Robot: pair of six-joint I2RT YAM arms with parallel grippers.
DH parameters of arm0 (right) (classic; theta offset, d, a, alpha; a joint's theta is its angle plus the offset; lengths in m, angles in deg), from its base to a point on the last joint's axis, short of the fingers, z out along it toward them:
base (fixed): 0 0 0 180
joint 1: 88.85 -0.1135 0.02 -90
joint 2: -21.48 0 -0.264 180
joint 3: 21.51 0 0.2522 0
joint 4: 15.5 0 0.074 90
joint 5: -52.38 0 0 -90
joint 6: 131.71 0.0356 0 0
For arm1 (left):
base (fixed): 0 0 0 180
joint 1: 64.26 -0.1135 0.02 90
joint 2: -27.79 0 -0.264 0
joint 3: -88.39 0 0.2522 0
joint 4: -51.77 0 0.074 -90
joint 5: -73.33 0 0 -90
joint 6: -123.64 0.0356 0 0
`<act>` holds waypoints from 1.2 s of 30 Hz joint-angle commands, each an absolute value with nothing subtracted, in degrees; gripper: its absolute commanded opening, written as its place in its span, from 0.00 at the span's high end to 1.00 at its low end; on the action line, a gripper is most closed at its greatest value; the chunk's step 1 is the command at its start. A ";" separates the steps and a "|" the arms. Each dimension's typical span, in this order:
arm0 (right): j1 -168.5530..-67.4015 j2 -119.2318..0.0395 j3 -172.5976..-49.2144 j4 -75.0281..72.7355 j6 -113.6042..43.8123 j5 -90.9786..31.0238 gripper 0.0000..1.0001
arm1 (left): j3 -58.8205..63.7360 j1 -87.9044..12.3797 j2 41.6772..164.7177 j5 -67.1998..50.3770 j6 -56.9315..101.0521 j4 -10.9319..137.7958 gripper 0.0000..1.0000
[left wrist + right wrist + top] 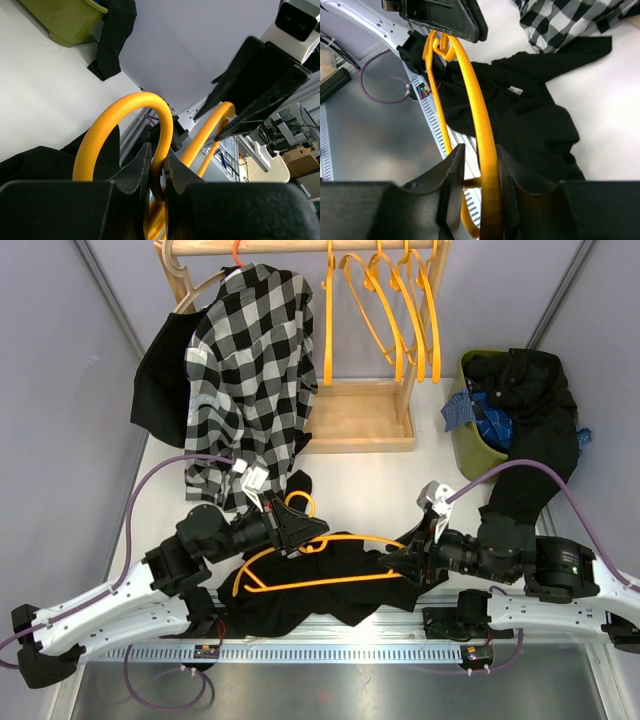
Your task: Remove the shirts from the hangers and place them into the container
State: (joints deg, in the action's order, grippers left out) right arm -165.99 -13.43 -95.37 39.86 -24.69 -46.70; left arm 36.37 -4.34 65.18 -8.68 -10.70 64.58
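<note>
An orange hanger (300,585) lies over a limp black shirt (330,602) on the table in front of the arms. My left gripper (300,525) is shut on the hanger's hook (125,102), pinched between its jaws (156,150). My right gripper (400,562) straddles the hanger's arm (470,90); the bar rests against one finger, with a gap to the other (480,150), so it is open. The black shirt (530,110) spreads below the hanger. A checked shirt (250,370) and another black shirt (160,380) hang on the rack. The olive-green container (470,445) at the right holds dark clothing.
Several empty orange hangers (390,310) hang on the wooden rack (360,415) at the back. A black garment (535,440) drapes over the container's rim toward my right arm. A metal rail (330,652) runs along the table's near edge.
</note>
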 commanded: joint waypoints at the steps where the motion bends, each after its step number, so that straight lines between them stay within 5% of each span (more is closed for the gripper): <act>1: -166.02 -14.64 -94.86 35.79 -23.26 -44.74 0.66 | 32.88 -4.41 66.64 -6.65 -9.96 60.08 1.00; 4: -165.93 -14.20 -95.39 35.88 -23.43 -45.70 0.94 | 32.79 -4.50 66.20 -8.67 -9.25 61.84 1.00; 6: -165.93 -13.50 -96.09 36.23 -23.60 -46.84 1.00 | 32.62 -4.41 65.15 -11.38 -8.29 64.64 1.00; 7: -166.02 -13.23 -96.35 36.66 -23.78 -47.28 1.00 | 32.18 -4.50 64.88 -12.18 -7.94 65.35 0.91; 9: -166.02 -12.62 -97.67 37.37 -24.39 -47.81 1.00 | 31.91 -4.41 63.57 -14.90 -6.97 69.21 0.65; 10: -166.02 -12.62 -98.37 37.98 -24.66 -48.77 1.00 | 31.65 -4.41 62.95 -16.05 -6.88 70.45 0.27; 11: -166.02 -12.79 -99.33 39.73 -24.92 -49.22 1.00 | 31.39 -4.41 62.34 -16.41 -6.36 71.85 0.01; 18: -166.02 -12.18 -110.23 42.03 -31.68 -55.54 1.00 | 31.03 -4.50 54.52 -31.78 -5.03 88.97 0.01; 25: -166.02 -17.61 -112.26 20.81 -45.65 -73.26 1.00 | 38.23 -4.41 45.29 -37.15 -12.14 101.56 0.01; 36: -165.49 -51.79 -125.43 -16.23 -72.98 -94.74 1.00 | 40.53 -4.41 40.45 -39.00 -15.67 108.60 0.01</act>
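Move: The right hand's open fingers straddle one end of the orange hanger, whose middle lies about 17 cm to its left; the rack's rail is roughly 42 cm ahead, 20 left and 30 higher. The checkered shirt hangs about 35 cm ahead and 33 left, the removed black shirt lies some 14 left, 6 back and 22 below. The left hand holds the hanger's neck, its middle about 4 cm back and 2 right. Right pinches the hanger's end; left releases, withdrawing left-down; right lifts it about 20 cm, forward towards the rail. ##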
